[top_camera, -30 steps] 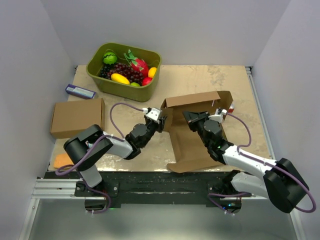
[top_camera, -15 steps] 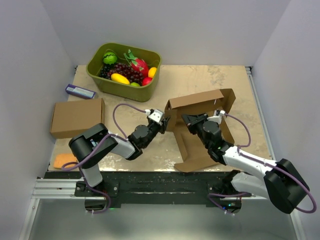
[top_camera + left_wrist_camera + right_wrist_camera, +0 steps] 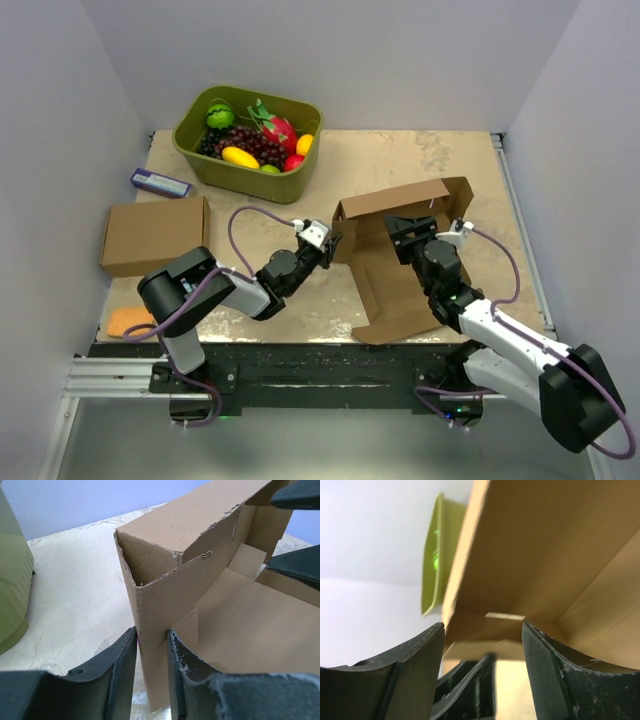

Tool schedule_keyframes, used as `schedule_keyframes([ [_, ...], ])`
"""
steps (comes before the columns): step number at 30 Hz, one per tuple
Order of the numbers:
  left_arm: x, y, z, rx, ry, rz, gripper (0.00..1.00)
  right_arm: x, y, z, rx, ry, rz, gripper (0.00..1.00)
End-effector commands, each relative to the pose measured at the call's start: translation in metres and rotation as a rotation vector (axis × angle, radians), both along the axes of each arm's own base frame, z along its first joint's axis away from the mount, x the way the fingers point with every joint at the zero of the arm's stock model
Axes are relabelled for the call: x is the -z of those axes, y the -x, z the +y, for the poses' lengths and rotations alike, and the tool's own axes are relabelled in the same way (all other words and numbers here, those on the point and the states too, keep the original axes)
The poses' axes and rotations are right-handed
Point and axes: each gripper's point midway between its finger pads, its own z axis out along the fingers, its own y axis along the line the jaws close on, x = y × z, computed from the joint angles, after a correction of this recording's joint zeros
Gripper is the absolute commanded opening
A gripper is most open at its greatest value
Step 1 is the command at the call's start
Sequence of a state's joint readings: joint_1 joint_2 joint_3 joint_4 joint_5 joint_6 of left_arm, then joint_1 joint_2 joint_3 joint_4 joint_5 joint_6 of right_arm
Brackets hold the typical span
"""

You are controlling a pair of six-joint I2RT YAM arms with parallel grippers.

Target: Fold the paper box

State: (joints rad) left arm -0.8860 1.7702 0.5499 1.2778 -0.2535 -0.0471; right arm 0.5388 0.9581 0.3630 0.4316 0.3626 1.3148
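The paper box point(image 3: 385, 285) is a brown cardboard mailer lying open at mid table, its far wall and left wall raised. My left gripper point(image 3: 335, 246) is shut on the left wall near the far left corner; in the left wrist view the wall point(image 3: 165, 595) stands pinched between my left gripper's point(image 3: 151, 635) dark fingers point(image 3: 122, 667). My right gripper point(image 3: 410, 228) hovers inside the box by the far wall. In the right wrist view the right gripper point(image 3: 482, 627) is open, holding nothing, with the cardboard wall point(image 3: 545, 555) above it.
A green tub point(image 3: 200, 150) of fruit stands at the back left. A second brown cardboard box point(image 3: 155, 234) lies at the left, a small blue packet point(image 3: 160, 183) behind it, and an orange object point(image 3: 126, 321) near the front left edge. Grey walls enclose the table.
My right gripper has opened and shifted right inside the box. The box slid slightly right. My left gripper keeps its pinch on the left wall.
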Motion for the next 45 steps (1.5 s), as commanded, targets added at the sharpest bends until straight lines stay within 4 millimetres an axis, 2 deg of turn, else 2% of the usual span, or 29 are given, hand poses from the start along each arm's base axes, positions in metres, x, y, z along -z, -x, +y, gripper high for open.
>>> schedule_keyframes([
  [1, -0.025, -0.002, 0.001, -0.006, 0.038, -0.078, 0.28, -0.023, -0.02, -0.007, 0.009, -0.02, -0.072, 0.69],
  [9, -0.024, -0.001, 0.003, -0.011, 0.032, -0.078, 0.28, -0.044, -0.037, -0.02, 0.03, -0.015, -0.141, 0.69],
  [15, -0.023, -0.001, 0.003, -0.011, 0.03, -0.076, 0.28, -0.04, -0.052, -0.024, 0.028, -0.02, -0.128, 0.68],
  [16, -0.023, -0.001, 0.003, -0.009, 0.03, -0.077, 0.28, -0.033, -0.059, -0.027, 0.036, -0.015, -0.113, 0.68],
  [19, -0.024, -0.001, 0.002, -0.008, 0.031, -0.078, 0.28, -0.037, -0.072, -0.032, 0.033, -0.026, -0.134, 0.64],
  [21, -0.024, -0.002, 0.002, -0.008, 0.028, -0.076, 0.27, -0.035, -0.082, -0.031, 0.015, 0.002, -0.131, 0.59],
  [24, -0.024, -0.002, 0.001, -0.001, 0.029, -0.077, 0.27, -0.035, -0.09, -0.028, -0.001, 0.048, -0.131, 0.44],
  [25, -0.025, -0.002, 0.0, -0.003, 0.031, -0.078, 0.27, -0.035, -0.091, -0.027, -0.003, 0.056, -0.137, 0.32],
  [31, -0.027, -0.006, -0.011, 0.02, 0.032, -0.082, 0.27, -0.017, -0.089, -0.023, -0.027, 0.053, -0.097, 0.01],
  [36, -0.031, -0.01, -0.02, 0.031, 0.05, -0.086, 0.27, -0.005, -0.079, -0.024, -0.022, 0.021, -0.065, 0.0],
  [37, -0.029, -0.011, -0.02, 0.031, 0.049, -0.083, 0.27, 0.003, -0.074, -0.025, -0.016, 0.017, -0.041, 0.0],
  [41, -0.035, -0.012, -0.026, 0.044, 0.078, -0.082, 0.27, 0.008, -0.063, -0.03, 0.028, 0.015, -0.018, 0.0],
  [45, -0.045, -0.007, -0.032, 0.084, 0.121, -0.089, 0.27, 0.011, -0.053, -0.024, 0.021, 0.01, 0.0, 0.0],
])
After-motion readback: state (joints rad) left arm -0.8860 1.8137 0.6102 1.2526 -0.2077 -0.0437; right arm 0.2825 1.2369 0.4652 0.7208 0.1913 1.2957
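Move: The top flap of the raised far wall of the paper box is the right gripper's aim. Its free edge lies about 8 cm ahead, 3 cm right and 1 cm above. The box's left corner, already pinched by the left gripper, is some 12 cm left, 2 cm back and 4 cm lower. The far right corner tab is 7 cm ahead and 15 cm right. From the left gripper, the flap edge is about 10 cm ahead, 15 cm right and 5 cm higher. Reach the open right gripper forward about 9 cm and slightly right, bobbing a little in height, to the free edge of the far wall's top flap. Shut the fingers so they pinch that edge, then ease back and right about 2 cm with it. Keep the left gripper's pinch on the corner, carrying it right by about the same amount. ##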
